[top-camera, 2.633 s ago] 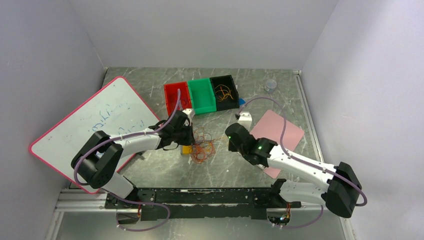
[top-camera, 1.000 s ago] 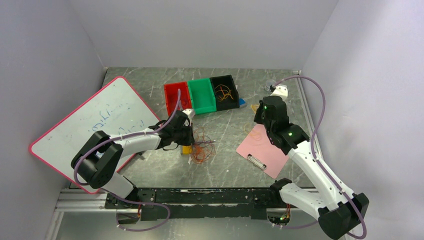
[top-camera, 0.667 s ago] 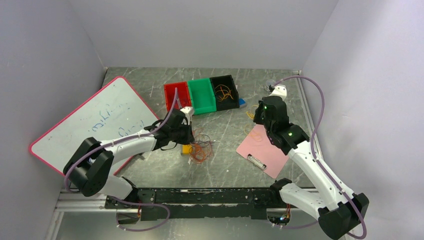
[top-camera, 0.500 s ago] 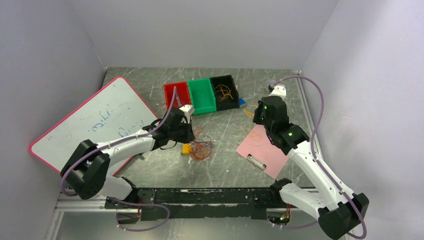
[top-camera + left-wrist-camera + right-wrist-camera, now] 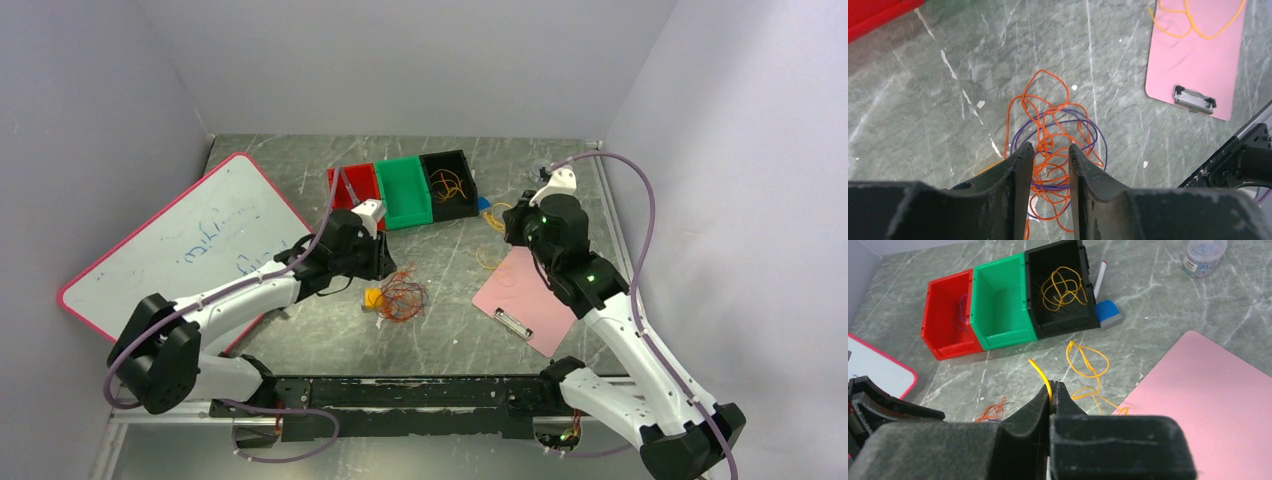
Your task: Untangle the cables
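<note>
The cables (image 5: 400, 297) lie as a small tangle of orange and purple loops on the marble table, also seen in the left wrist view (image 5: 1050, 120). My left gripper (image 5: 1050, 147) hovers just above them with its jaws parted; strands show through the gap, none pinched. It sits at the tangle's left edge in the top view (image 5: 385, 262). My right gripper (image 5: 1053, 385) is shut on a yellow cable (image 5: 1040, 371), whose loops (image 5: 1088, 362) trail down to the table by the pink clipboard. In the top view this gripper (image 5: 510, 225) is raised right of the bins.
Red bin (image 5: 352, 187), green bin (image 5: 405, 190) and black bin (image 5: 450, 183) stand in a row at the back; the black one holds yellow cables. A whiteboard (image 5: 190, 250) lies left, a pink clipboard (image 5: 545, 290) right. A blue eraser (image 5: 1109, 320) and a jar (image 5: 1204, 255) are behind.
My left gripper has opened and drawn up and back from the tangle, which has settled on the table. The right gripper has lifted well up with the yellow cable.
</note>
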Controlling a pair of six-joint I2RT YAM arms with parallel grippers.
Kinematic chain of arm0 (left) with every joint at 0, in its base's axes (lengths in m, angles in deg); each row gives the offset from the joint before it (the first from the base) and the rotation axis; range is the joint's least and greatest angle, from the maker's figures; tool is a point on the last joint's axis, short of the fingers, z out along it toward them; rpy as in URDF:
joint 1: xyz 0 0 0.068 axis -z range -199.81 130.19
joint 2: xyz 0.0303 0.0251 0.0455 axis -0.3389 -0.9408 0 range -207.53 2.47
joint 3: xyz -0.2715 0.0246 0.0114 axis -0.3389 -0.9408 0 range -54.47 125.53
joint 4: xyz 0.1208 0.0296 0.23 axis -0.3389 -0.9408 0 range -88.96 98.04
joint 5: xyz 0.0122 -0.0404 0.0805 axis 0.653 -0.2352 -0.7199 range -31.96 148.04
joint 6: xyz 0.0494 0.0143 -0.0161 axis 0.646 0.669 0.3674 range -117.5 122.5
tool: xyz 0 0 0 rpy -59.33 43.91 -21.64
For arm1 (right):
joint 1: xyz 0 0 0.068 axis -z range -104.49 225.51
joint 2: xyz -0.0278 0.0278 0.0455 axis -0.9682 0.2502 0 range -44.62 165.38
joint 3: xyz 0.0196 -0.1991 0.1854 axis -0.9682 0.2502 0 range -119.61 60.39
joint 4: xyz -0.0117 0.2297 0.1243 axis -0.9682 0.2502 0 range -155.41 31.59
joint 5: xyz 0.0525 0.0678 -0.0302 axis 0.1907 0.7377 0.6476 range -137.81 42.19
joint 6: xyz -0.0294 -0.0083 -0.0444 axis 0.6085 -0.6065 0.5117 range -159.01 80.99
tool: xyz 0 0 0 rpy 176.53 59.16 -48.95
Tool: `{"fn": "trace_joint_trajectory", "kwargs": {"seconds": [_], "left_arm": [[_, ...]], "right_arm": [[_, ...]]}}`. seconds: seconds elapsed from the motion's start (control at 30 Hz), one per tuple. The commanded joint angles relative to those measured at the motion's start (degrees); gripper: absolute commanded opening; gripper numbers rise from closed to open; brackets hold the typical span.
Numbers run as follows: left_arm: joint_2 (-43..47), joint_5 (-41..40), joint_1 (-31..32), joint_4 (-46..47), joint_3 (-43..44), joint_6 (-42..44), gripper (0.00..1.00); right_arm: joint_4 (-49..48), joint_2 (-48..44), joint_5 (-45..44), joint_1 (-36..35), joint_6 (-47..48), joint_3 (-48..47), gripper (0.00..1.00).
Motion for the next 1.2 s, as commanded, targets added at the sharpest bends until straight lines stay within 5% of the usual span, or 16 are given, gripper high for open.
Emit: {"fn": "trace_joint_trajectory", "kwargs": {"seconds": [0.0,0.67,1.17], "left_arm": [[1.97,0.93,0.24,-0.33,2.7,0.16,0.38],[5.86,-6.66,0.02,-7.87,5.02,-0.52,0.38],[6.25,-5.69,-11.08,-17.94,12.23,2.28,0.36]], "right_arm": [[-2.56,-1.25,2.35,0.4,1.33,-0.91,0.0],[-8.3,10.13,2.81,0.4,6.07,-19.8,0.0],[-9.44,25.58,6.38,0.4,6.75,-35.84,0.0]]}}
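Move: From the right gripper, which holds one end of the hanging yellow cable, the black bin lies about 17 cm ahead, 8 cm left and 23 cm below. The green bin is some 10 cm left of the black bin, the blue eraser about 14 cm ahead and 1 cm left of the gripper. The orange-and-purple tangle lies about 9 cm below the empty left gripper and 3 cm to its right, with the orange cube 3 cm left and 2 cm back. Keep the right gripper shut on the yellow cable and raise it about 16 cm, carrying it some 9 cm forward and about 5 cm left towards a place above the black bin, its fingers tipping up nearly 20 degrees. Lift the left gripper, still partly open and empty, away from the tangle by about 5 cm, then swing it left and forward, turning it counter-clockwise. ##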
